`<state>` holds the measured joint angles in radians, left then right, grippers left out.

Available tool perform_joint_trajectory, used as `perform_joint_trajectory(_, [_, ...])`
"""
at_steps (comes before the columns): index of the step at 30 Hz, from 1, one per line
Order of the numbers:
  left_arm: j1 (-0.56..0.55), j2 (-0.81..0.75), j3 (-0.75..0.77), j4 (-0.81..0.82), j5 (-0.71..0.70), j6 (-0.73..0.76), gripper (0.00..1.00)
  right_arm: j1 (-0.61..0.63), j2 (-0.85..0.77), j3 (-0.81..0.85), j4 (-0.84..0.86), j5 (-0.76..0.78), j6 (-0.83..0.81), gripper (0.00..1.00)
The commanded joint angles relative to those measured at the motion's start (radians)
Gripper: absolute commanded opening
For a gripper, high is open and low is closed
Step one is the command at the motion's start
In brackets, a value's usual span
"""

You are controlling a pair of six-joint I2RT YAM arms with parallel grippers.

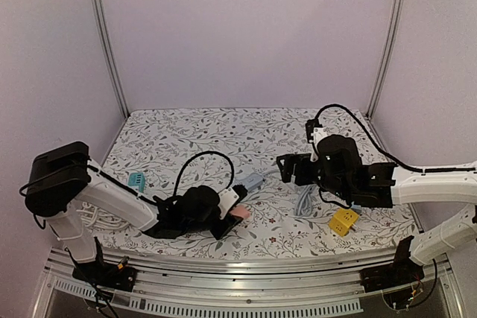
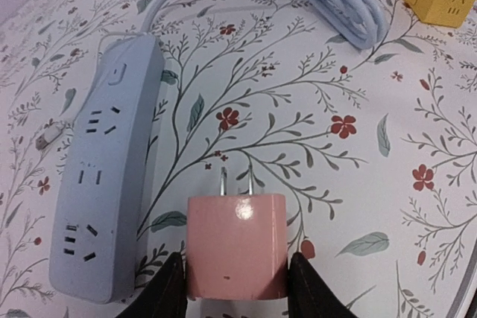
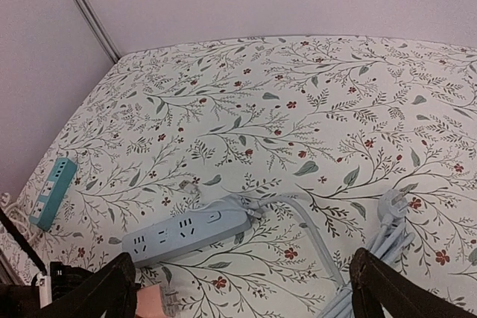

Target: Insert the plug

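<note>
A pink plug (image 2: pixel 237 247) with two metal prongs pointing away from the wrist sits between the black fingers (image 2: pixel 165 292) of my left gripper (image 2: pixel 237 288), which is shut on its sides. A pale blue power strip (image 2: pixel 104 176) lies flat just left of the plug, sockets up, apart from it. In the top view the plug (image 1: pixel 240 213) is at the front centre, below the strip (image 1: pixel 253 181). My right gripper (image 1: pixel 287 169) hovers open above the strip's cable end. Its view shows the strip (image 3: pixel 186 231) between wide-apart fingers.
A yellow cube adapter (image 1: pixel 343 222) sits at the front right beside the strip's coiled white cable (image 1: pixel 305 200). A small teal socket block (image 1: pixel 136 181) lies at the left. White cables trail off the front left edge. Walls and metal posts enclose the flowered table.
</note>
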<state>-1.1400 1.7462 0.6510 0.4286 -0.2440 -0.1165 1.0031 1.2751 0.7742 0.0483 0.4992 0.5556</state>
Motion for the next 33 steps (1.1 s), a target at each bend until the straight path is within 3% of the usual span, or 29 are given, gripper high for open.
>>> perform_joint_trajectory(1, [-0.024, -0.075, -0.057, 0.106, 0.015, 0.035, 0.00, -0.029, 0.045, -0.003, 0.041, -0.129, -0.017, 0.99])
perform_joint_trajectory(10, [-0.035, -0.169, -0.163, 0.220, 0.047, 0.098, 0.00, -0.150, 0.094, -0.013, 0.090, -0.548, -0.030, 0.99])
perform_joint_trajectory(19, [-0.040, -0.156, -0.289, 0.503, 0.096, 0.259, 0.00, -0.184, 0.130, -0.013, 0.123, -0.683, -0.070, 0.99])
perform_joint_trajectory(25, [-0.040, -0.125, -0.319, 0.569, 0.125, 0.339, 0.00, -0.196, 0.155, -0.022, 0.184, -0.844, -0.089, 0.99])
perform_joint_trajectory(33, [-0.044, -0.138, -0.417, 0.774, 0.190, 0.392, 0.00, -0.208, 0.158, -0.032, 0.225, -0.976, -0.073, 0.98])
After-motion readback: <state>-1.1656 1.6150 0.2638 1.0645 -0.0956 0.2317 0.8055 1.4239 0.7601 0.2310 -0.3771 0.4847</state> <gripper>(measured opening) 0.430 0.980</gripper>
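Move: My left hand already holds the pink plug just above the table. The power strip lies about 9 cm straight ahead of that hand and 2 cm lower, the cord bundle about 8 cm ahead and 18 cm to its right. From my empty, open right hand the pink plug is some 11 cm left, 7 cm back and 17 cm below; the power strip is about 11 cm left, 2 cm ahead and 19 cm below. I swing my open right hand some 35 degrees counter-clockwise to face the held plug, carrying it about 7 cm left and dipping 3 cm, then also drawing it back 3 cm. Meanwhile my left hand keeps its pinch on the plug, lifts it and pulls it back from the strip, about 5 cm each way, swinging the fingers to the right and up towards level. ##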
